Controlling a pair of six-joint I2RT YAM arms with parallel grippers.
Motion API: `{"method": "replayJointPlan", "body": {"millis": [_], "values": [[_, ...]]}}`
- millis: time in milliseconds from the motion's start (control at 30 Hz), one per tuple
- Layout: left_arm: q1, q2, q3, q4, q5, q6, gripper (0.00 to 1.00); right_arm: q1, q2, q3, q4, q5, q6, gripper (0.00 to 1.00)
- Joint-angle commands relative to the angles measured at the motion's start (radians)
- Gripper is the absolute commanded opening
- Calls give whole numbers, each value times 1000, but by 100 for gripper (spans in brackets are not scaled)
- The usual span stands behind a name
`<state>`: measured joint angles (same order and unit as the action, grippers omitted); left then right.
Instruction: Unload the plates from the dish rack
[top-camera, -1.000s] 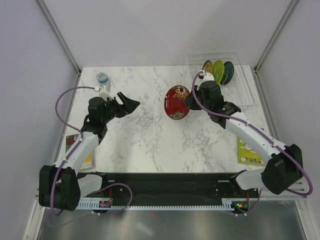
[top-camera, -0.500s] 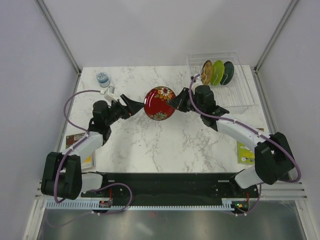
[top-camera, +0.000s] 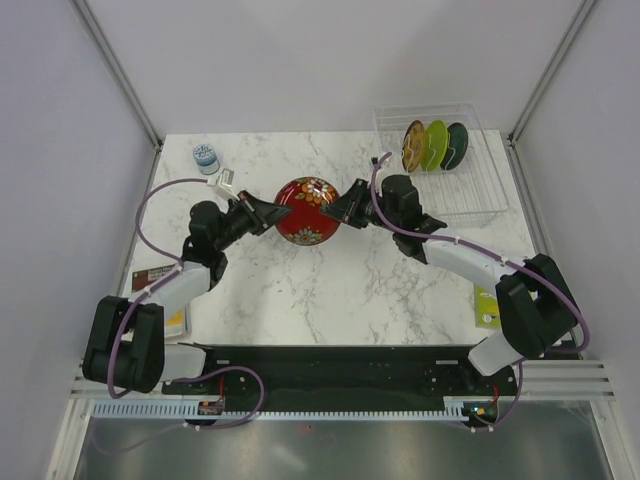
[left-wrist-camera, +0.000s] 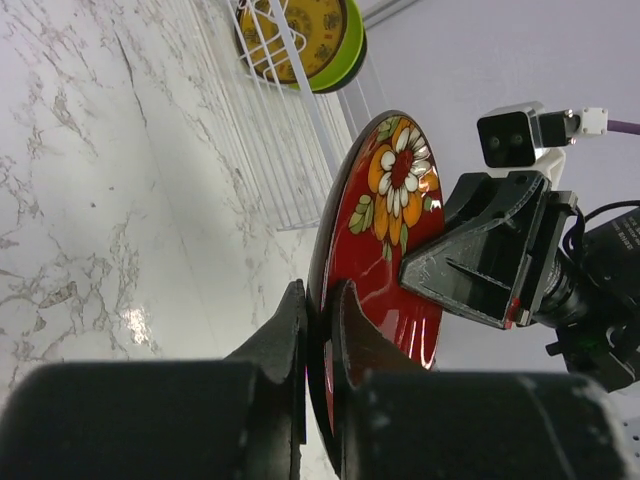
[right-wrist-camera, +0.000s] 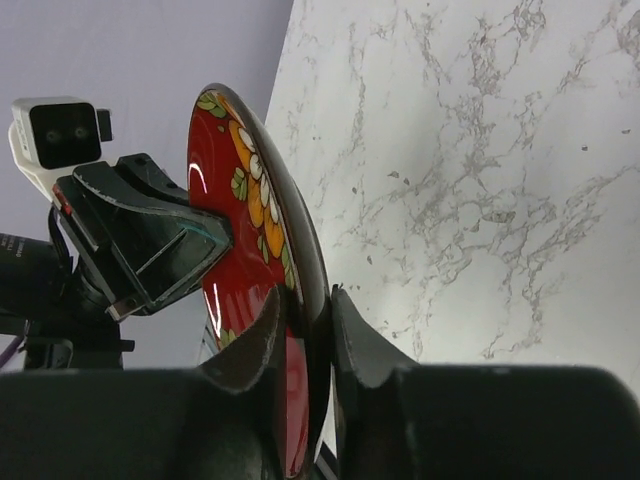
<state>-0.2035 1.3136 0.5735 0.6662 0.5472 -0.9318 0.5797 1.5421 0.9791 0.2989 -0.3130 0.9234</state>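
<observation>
The red floral plate (top-camera: 305, 210) hangs on edge above the middle of the table, between both arms. My left gripper (top-camera: 280, 213) is shut on its left rim; in the left wrist view its fingertips (left-wrist-camera: 318, 290) pinch the plate (left-wrist-camera: 390, 230). From the other side my right gripper (top-camera: 335, 212) is shut on the right rim, and in the right wrist view its fingers (right-wrist-camera: 310, 295) clamp the plate (right-wrist-camera: 250, 200). The dish rack (top-camera: 470, 190) stands at the back right and holds the amber (top-camera: 414, 143), lime green (top-camera: 435, 143) and dark teal (top-camera: 457, 145) plates upright.
A small blue-grey round container (top-camera: 205, 156) sits at the back left corner. A green-and-white card (top-camera: 495, 300) lies by the right edge and another printed card (top-camera: 160, 290) by the left edge. Grey walls close in the table on three sides.
My right arm carried the red plate leftward from near the rack to mid-table. My left arm reached in from the left and closed on the plate's other rim.
</observation>
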Motion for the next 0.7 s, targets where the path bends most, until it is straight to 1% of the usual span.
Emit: {"method": "replayJointPlan", "body": {"millis": [0, 33, 67, 100, 133, 167, 233, 267, 333, 433, 500, 667], "values": [[-17, -22, 20, -129, -115, 160, 2, 19, -39, 88, -15, 14, -93, 25], [-17, -33, 23, -164, -124, 181, 2, 16, -45, 104, -96, 32, -124, 32], [-16, -40, 26, -184, -139, 192, 2, 12, -57, 118, -130, 66, -150, 43], [-14, -46, 38, -216, -147, 208, 2, 8, -65, 141, -162, 81, -205, 63], [-14, -68, 46, -287, -159, 240, 2, -4, -71, 154, -234, 98, -234, 71], [-16, -83, 52, -327, -200, 252, 2, -12, -83, 170, -278, 144, -262, 74], [-10, -124, 63, -379, -231, 296, 2, -36, -100, 213, -401, 221, -343, 78], [-7, -132, 71, -440, -265, 312, 2, -46, -115, 223, -432, 283, -363, 80], [4, -146, 77, -462, -292, 333, 2, -81, -128, 256, -492, 307, -402, 80], [12, -123, 100, -493, -309, 355, 2, -115, -157, 276, -529, 373, -449, 82], [13, -79, 114, -502, -320, 358, 2, -130, -174, 276, -547, 419, -471, 83], [13, 12, 123, -504, -337, 356, 2, -181, -215, 245, -580, 442, -486, 85]]}}
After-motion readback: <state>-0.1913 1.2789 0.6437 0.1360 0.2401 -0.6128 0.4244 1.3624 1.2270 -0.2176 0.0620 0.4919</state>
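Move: Both hands have their fingers shut on the red plate, its middle about 7 cm right of the left hand and 7 cm left of the right hand, level with both. The blue jar stands some 27 cm left of the left hand, 19 cm farther out and 17 cm lower. From the right hand, the yellow plate in the rack is roughly 24 cm right, 20 cm ahead and 10 cm below; the green plate is 7 cm and the dark plate 13 cm farther right of it. Down and to the left, the left arm takes the red plate towards the open table, sinking about 8 cm and dipping its fingers some 25 degrees, its grip kept. The right hand opens wide and lets go of the rim, then swings roughly 14 cm right, rising and reaching forward towards the rack while its wrist turns clockwise. ##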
